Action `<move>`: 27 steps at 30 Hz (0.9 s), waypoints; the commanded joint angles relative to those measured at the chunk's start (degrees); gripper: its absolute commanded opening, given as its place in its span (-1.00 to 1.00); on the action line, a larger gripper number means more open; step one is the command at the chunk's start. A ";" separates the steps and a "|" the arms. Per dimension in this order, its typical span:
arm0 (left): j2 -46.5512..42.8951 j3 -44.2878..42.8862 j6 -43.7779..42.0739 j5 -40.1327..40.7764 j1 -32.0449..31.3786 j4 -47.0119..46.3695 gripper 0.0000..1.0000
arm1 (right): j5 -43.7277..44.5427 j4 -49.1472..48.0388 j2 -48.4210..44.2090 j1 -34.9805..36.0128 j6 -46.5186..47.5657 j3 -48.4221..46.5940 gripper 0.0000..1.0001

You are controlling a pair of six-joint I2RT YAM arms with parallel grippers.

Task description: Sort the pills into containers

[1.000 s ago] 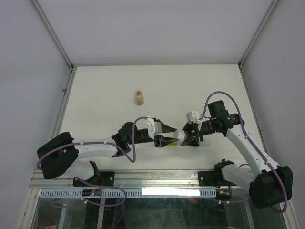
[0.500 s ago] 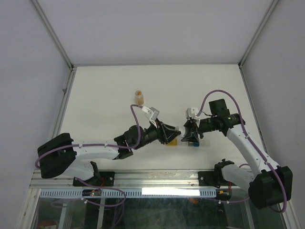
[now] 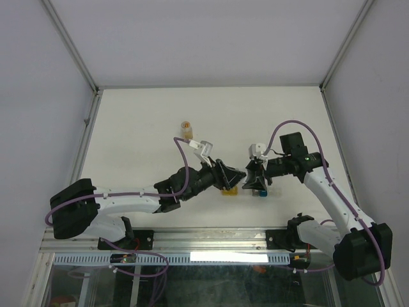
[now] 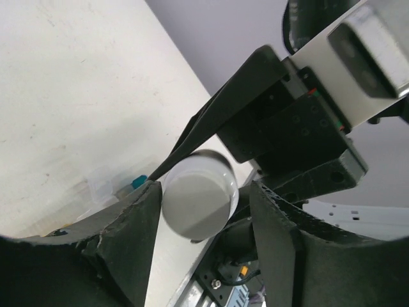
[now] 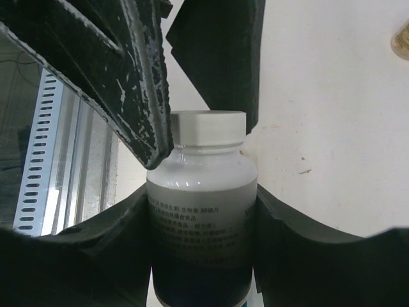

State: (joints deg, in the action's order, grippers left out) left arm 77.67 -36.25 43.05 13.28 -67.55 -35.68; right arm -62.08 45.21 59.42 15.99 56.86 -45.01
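My right gripper (image 3: 251, 178) (image 5: 200, 208) is shut on a white pill bottle (image 5: 201, 217) with printed text, held level above the table. My left gripper (image 3: 237, 174) (image 4: 204, 192) is open with its jaws on either side of the bottle's white cap (image 4: 198, 195); one finger touches the cap and the other stands apart. Below the two grippers lie the small containers: a yellow box (image 3: 229, 190) and a blue-teal box (image 3: 259, 192). In the left wrist view a clear box (image 4: 102, 185) and a bit of teal (image 4: 138, 182) show on the table.
A small amber bottle (image 3: 186, 130) stands on the white table (image 3: 140, 141) further back and to the left; it also shows at the edge of the right wrist view (image 5: 401, 38). A metal rail (image 3: 211, 238) runs along the near edge.
My left gripper has turned until its jaws are round the bottle's cap. My right gripper has kept its hold on the bottle and shifted slightly.
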 commanded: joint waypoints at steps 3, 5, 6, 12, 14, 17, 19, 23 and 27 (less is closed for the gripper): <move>-1.76 -0.87 -1.48 -1.63 -0.55 -5.34 0.41 | -3.65 -1.00 -1.23 0.73 -0.52 -1.38 -1.00; -2.22 -0.68 -2.09 -1.39 -0.50 -4.34 0.47 | -3.76 -0.93 -1.23 0.73 -0.53 -1.35 -1.00; -2.40 -0.48 -2.25 -1.29 -0.49 -4.02 0.51 | -3.78 -0.86 -1.23 0.71 -0.52 -1.31 -1.00; -3.95 0.91 -6.12 -2.50 -0.56 -3.74 0.75 | -3.96 -0.82 -1.20 0.71 -0.52 -1.30 -1.00; -4.91 1.57 -8.72 -2.64 -0.51 -3.57 0.84 | -4.07 -0.80 -1.18 0.64 -0.43 -1.25 -1.00; -7.12 2.77 -15.64 -3.72 -0.41 -3.43 0.95 | -4.18 -0.74 -1.23 0.67 -0.35 -1.30 -1.00; -8.69 3.74 -22.19 -4.27 -0.44 -3.74 0.98 | -4.34 -0.60 -1.23 0.63 -0.20 -1.34 -1.00; -10.83 6.29 -38.60 -10.20 0.44 -7.94 0.98 | -4.85 0.06 -1.32 0.62 0.74 -1.30 -1.00; -11.91 8.07 -51.19 -36.84 7.68 -10.31 0.98 | -5.65 1.11 -1.49 0.62 2.28 -1.33 -1.00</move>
State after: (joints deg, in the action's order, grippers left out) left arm 67.88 -29.63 10.09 -0.14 -65.21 -40.07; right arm -64.38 45.56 59.40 16.49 57.28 -45.01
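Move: The white bottle's cap sits just beyond the left fingertips and between them, about 1 cm ahead and 1 cm to the right, level with the hand. The yellow box lies on the table about 5 cm back, 2 cm left and 15 cm below; the blue box about 5 cm back, 9 cm right and as low. From the right hand, which grips the bottle's body, the cap is level fore and aft, some 4 cm left and 3 cm up. Open the left gripper, already loosening round the cap, to full width to free it. Lift about 1 cm, then draw back left and farther up, slightly towards the base, roughly 4 cm in all, rolling the wrist back some 30 degrees, clockwise looking along the fingers. Keep the right gripper shut on the bottle, almost still. ##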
